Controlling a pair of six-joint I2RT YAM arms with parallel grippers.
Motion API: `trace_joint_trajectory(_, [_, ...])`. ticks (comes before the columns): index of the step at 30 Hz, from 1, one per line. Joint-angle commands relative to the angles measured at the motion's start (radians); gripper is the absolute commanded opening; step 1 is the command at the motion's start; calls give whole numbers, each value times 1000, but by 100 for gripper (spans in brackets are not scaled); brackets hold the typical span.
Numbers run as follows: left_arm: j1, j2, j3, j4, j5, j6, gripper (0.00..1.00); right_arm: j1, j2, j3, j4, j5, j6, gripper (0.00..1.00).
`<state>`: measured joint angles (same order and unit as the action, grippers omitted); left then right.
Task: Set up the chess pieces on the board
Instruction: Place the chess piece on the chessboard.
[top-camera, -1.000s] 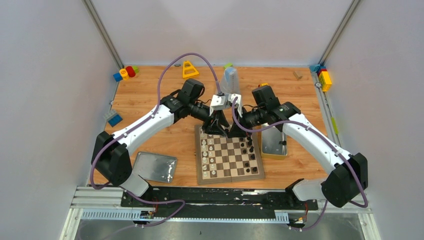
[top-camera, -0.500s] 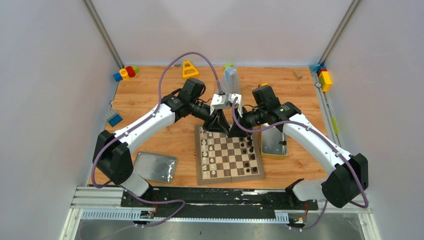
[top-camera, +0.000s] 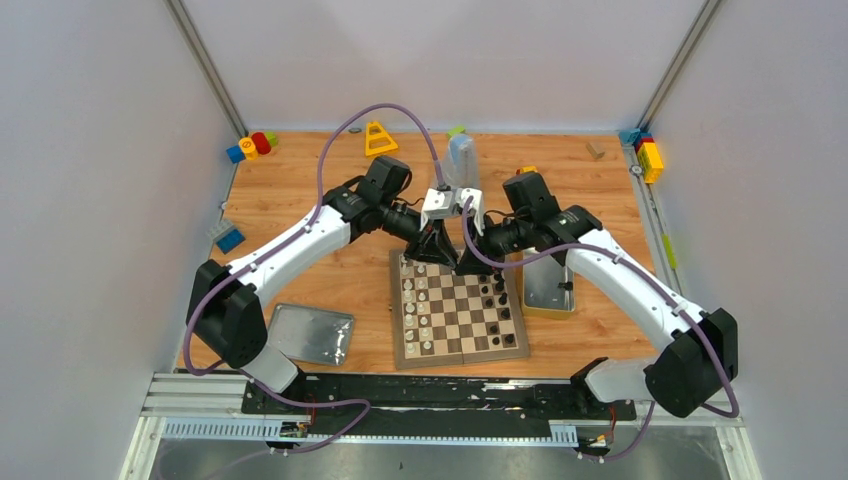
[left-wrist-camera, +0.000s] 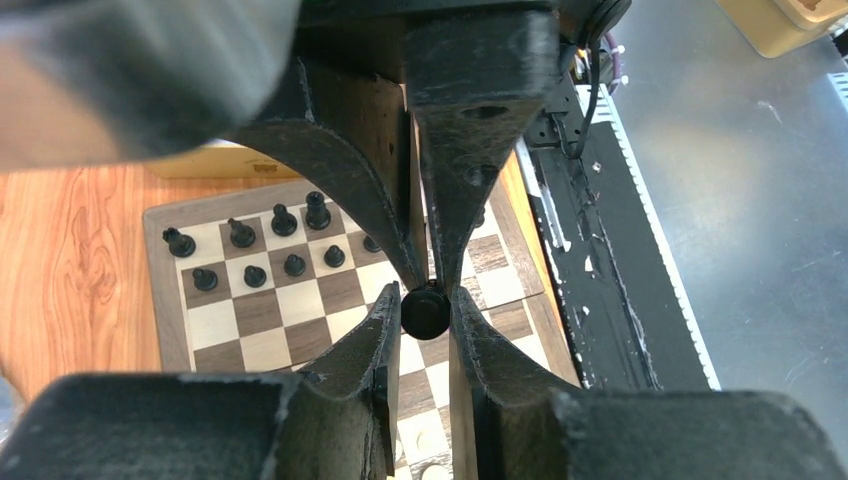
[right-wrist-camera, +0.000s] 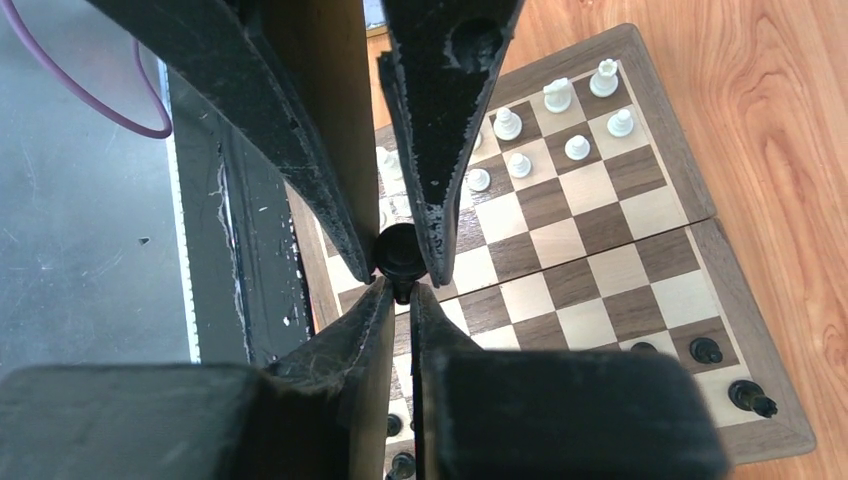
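Above the far edge of the board (top-camera: 398, 312), my two grippers meet tip to tip over one black chess piece (left-wrist-camera: 425, 312). The left gripper (left-wrist-camera: 425, 318) has both pads against the piece's round base. My right gripper (right-wrist-camera: 402, 292) is shut on its thin upper end (right-wrist-camera: 401, 293), coming from the opposite side. In the top view the left gripper (top-camera: 434, 254) and right gripper (top-camera: 463, 260) hide the piece. Cream-white pieces (top-camera: 415, 305) stand along the board's left side and black pieces (top-camera: 497, 295) along its right.
A silver tin (top-camera: 545, 290) lies right of the board with a dark piece (top-camera: 565, 287) inside; its lid (top-camera: 310, 333) is at the front left. Toy blocks (top-camera: 250, 145) and a yellow triangle (top-camera: 379, 138) lie at the back, with more blocks (top-camera: 650, 155) at the back right.
The left gripper's jaws have closed in onto the black piece's base. Both arms have stayed almost where they were, and the right gripper keeps its hold.
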<state>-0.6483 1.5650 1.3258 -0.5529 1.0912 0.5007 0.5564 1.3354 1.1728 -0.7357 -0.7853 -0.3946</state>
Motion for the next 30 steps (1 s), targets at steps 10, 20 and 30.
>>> trace_joint_trajectory(10, [75,-128,-75,352,8,-347,0,-70,-123,89,88,99,38,44])
trace_joint_trajectory(20, [165,-165,-243,1074,-89,-1054,0,-142,-107,146,284,3,245,59])
trace_joint_trajectory(30, [167,-148,-394,1500,-200,-1370,0,-215,-2,206,409,-174,513,57])
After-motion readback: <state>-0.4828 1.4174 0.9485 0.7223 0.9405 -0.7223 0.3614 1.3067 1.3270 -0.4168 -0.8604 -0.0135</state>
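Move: The black chess piece is pinched between both hands' fingertips, within about a centimetre of either hand point, straight ahead-level. The middle of the chessboard lies about level with the left hand and 1 cm right of it, some 20 cm below; the black back row is about 10 cm to its right. The metal box is around 19 cm right and 5 cm farther out, and the plastic bag about 21 cm ahead, 1 cm right. Up and forward, away from the board and towards the plastic bag, both hands leave together: the left rises about 10 cm and goes out 6, keeping its pinch on the black piece while its fingers tip up to near level. The right opens wide, lets go of the piece and climbs some 12 cm and forward 8, its fingers lifting and swinging forward as it stays just beside the piece. ##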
